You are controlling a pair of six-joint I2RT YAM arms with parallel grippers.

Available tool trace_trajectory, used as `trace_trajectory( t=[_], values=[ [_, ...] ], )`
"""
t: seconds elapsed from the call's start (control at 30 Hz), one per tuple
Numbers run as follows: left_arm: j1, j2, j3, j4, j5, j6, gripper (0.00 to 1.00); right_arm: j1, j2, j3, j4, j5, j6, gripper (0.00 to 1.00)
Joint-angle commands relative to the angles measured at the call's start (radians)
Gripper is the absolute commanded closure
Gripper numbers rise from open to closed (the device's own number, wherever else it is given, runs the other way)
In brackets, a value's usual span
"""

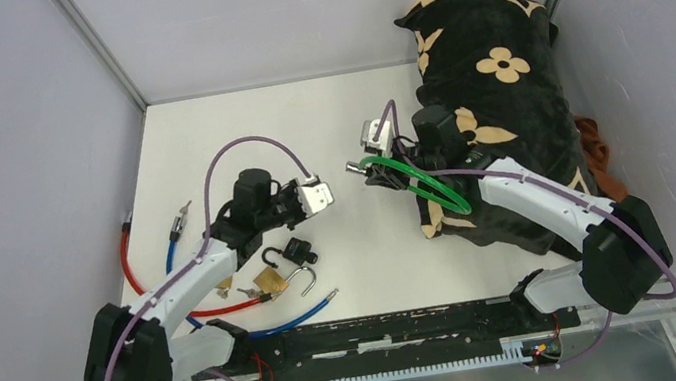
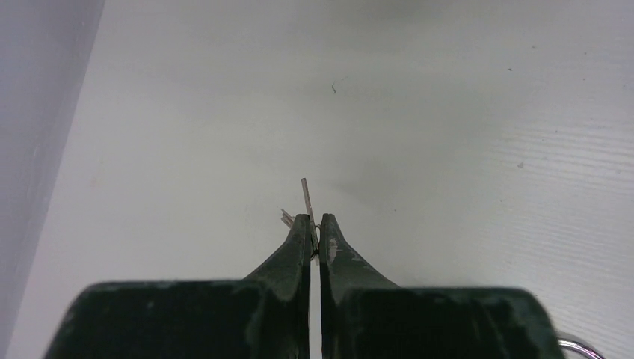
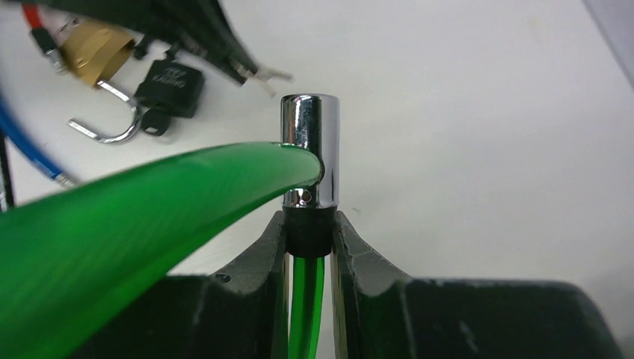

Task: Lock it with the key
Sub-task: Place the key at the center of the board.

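Note:
A small silver key sticks out edge-on from my left gripper, which is shut on it above the white table. In the top view the left gripper points right toward the right gripper, with a small gap between them. My right gripper is shut on the black collar of a green cable lock's chrome head. The green cable loops back past the fingers. The key tip shows just left of the chrome head.
A brass padlock with open shackle and a black padlock lie near the left arm. Red cable and blue cable lie at the left and front. A black flowered cushion fills the right side.

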Motion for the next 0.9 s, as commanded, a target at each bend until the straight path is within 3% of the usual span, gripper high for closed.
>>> trace_trajectory(
  t=[0.0, 0.13, 0.4, 0.43, 0.57, 0.63, 0.73, 0.87],
  values=[
    [-0.071, 0.100, -0.032, 0.210, -0.009, 0.220, 0.98, -0.018, 0.037, 0.075, 0.093, 0.124, 0.078, 1.00],
    [-0.117, 0.237, -0.025, 0.368, -0.026, 0.289, 0.98, -0.021, 0.038, 0.055, 0.120, 0.142, 0.077, 1.00],
    [-0.172, 0.464, 0.031, 0.410, 0.011, 0.396, 0.97, -0.046, 0.081, 0.044, 0.107, 0.156, 0.061, 1.00],
    [-0.182, 0.480, 0.033, 0.402, 0.015, 0.400, 0.92, -0.050, 0.084, 0.042, 0.108, 0.158, 0.063, 1.00],
    [-0.219, 0.485, 0.015, 0.363, 0.040, 0.400, 0.45, -0.055, 0.092, 0.043, 0.108, 0.169, 0.061, 1.00],
    [-0.229, 0.447, 0.000, 0.343, 0.045, 0.347, 0.29, -0.055, 0.093, 0.040, 0.097, 0.192, 0.058, 1.00],
    [-0.236, 0.327, -0.001, 0.255, 0.058, 0.224, 0.25, -0.055, 0.083, 0.034, 0.091, 0.214, 0.053, 1.00],
    [-0.235, 0.146, 0.030, 0.072, 0.085, 0.028, 0.29, -0.054, 0.072, 0.027, 0.102, 0.172, 0.058, 1.00]
  ],
)
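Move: The left gripper holds the key; its spot on the open board lies about 8 cm to the right, 1 cm ahead and 13 cm below. The black padlock sits some 8 cm back and 4 cm left, the brass padlock roughly 14 cm back and 9 cm left, both 12 cm below. The green lock's metal head is about 8 cm right, 2 ahead, a little higher. From the right gripper, the spot is about 5 cm left, 2 back, 16 below. Bring the left gripper down about 11 cm and some 7 cm to the right, turning clockwise, then open the fingers wide low over the bare board to let go of the key and lift back up about 4 cm, easing back towards the base. Meanwhile carry the right gripper forward about 5 cm, slightly right and down, keeping its hold on the green lock. ##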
